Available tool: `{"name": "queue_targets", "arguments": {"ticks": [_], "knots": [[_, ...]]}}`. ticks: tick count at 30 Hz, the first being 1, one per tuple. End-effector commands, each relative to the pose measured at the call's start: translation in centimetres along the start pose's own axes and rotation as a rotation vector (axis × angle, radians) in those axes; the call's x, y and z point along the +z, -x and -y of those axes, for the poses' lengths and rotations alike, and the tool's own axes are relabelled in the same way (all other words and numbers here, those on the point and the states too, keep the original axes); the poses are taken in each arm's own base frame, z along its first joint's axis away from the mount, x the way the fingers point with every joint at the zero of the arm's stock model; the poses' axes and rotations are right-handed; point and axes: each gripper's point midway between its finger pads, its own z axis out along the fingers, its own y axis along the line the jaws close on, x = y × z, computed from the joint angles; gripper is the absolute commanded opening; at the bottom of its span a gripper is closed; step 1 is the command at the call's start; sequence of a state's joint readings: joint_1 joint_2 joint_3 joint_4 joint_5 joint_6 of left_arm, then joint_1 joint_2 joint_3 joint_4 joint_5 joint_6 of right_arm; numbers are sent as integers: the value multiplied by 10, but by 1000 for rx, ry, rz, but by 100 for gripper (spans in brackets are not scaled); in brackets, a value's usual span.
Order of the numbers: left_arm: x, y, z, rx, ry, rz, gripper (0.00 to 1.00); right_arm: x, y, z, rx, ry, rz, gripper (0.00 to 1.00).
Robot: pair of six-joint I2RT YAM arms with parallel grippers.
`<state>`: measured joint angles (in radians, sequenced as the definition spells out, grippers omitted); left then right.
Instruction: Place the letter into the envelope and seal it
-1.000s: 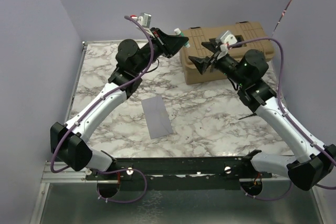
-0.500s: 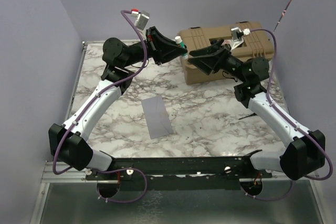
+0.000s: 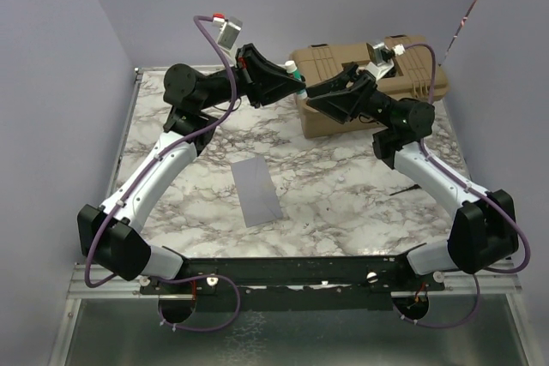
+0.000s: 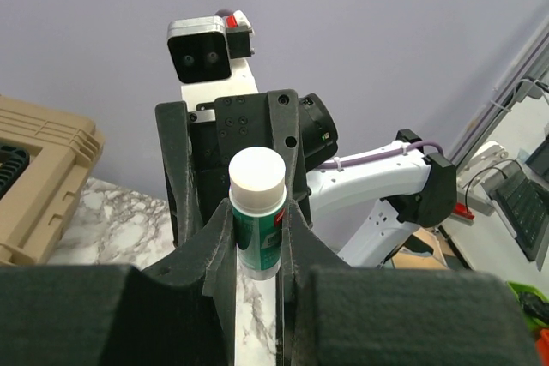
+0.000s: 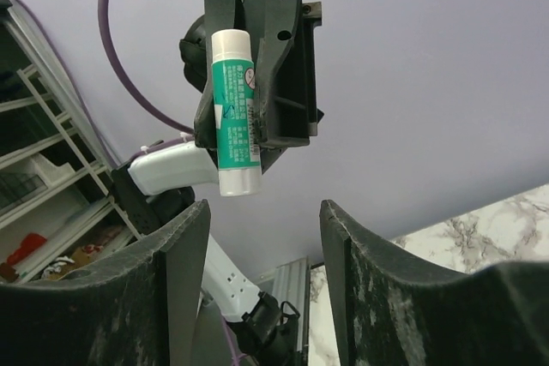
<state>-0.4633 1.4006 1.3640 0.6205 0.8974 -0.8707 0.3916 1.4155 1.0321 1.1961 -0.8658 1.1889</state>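
Note:
The blue-grey envelope lies flat on the marble table, near the middle. The letter is out of view. My left gripper is raised at the back, shut on a green glue stick with a white cap. In the right wrist view the glue stick hangs in the left gripper, just above and beyond my own fingertips. My right gripper is open and empty. It faces the left gripper tip to tip, with the stick's side towards it and the cap end pointing up.
A tan toolbox stands at the back right of the table, just behind both grippers. Purple walls close in the left, back and right. The metal rail with the arm bases runs along the near edge.
The right gripper has swung left and up until it faces the left gripper. The left gripper lifted the glue stick slightly towards it. The right jaws have narrowed a little.

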Motion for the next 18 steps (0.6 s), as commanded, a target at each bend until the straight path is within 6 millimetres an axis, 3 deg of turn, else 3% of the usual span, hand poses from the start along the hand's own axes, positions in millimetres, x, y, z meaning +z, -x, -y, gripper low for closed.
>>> {"name": "queue_targets", "arguments": {"ticks": [1,8,18], "knots": [[0,11,18,29,-29,35,0,7,7,-19,-79,64,-14,57],[0,11,16,33,-19,44,0,17,4,-21,-80,86,-43,56],[-1,15,23,54,-26,61,0,23,-2,-22,-92,116,-97,24]]}}
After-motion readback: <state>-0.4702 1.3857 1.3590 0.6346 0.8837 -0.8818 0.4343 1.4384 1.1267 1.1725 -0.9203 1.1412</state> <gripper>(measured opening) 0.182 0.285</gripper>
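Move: The glue stick stands roughly upright in the left hand's fingers, right at that hand's point. From the right hand its middle is some 3 cm to the left, 2 cm back and 5 cm up, with the white lower end nearest the right fingertips. The grey envelope lies about 13 cm left of the right hand, level with it and around 45 cm below; the toolbox is roughly 33 cm ahead, 22 cm right and 33 cm lower. The glue stick stays pinched in the nearly still left hand while the right hand, pointing left and upward, comes to its white lower end: about 2 cm up, then back and left about 1.5 cm each, settling slightly at the end. The right fingers narrow from half open to roughly a quarter, mostly late on, around that end; whether they touch it yet can't be seen. ##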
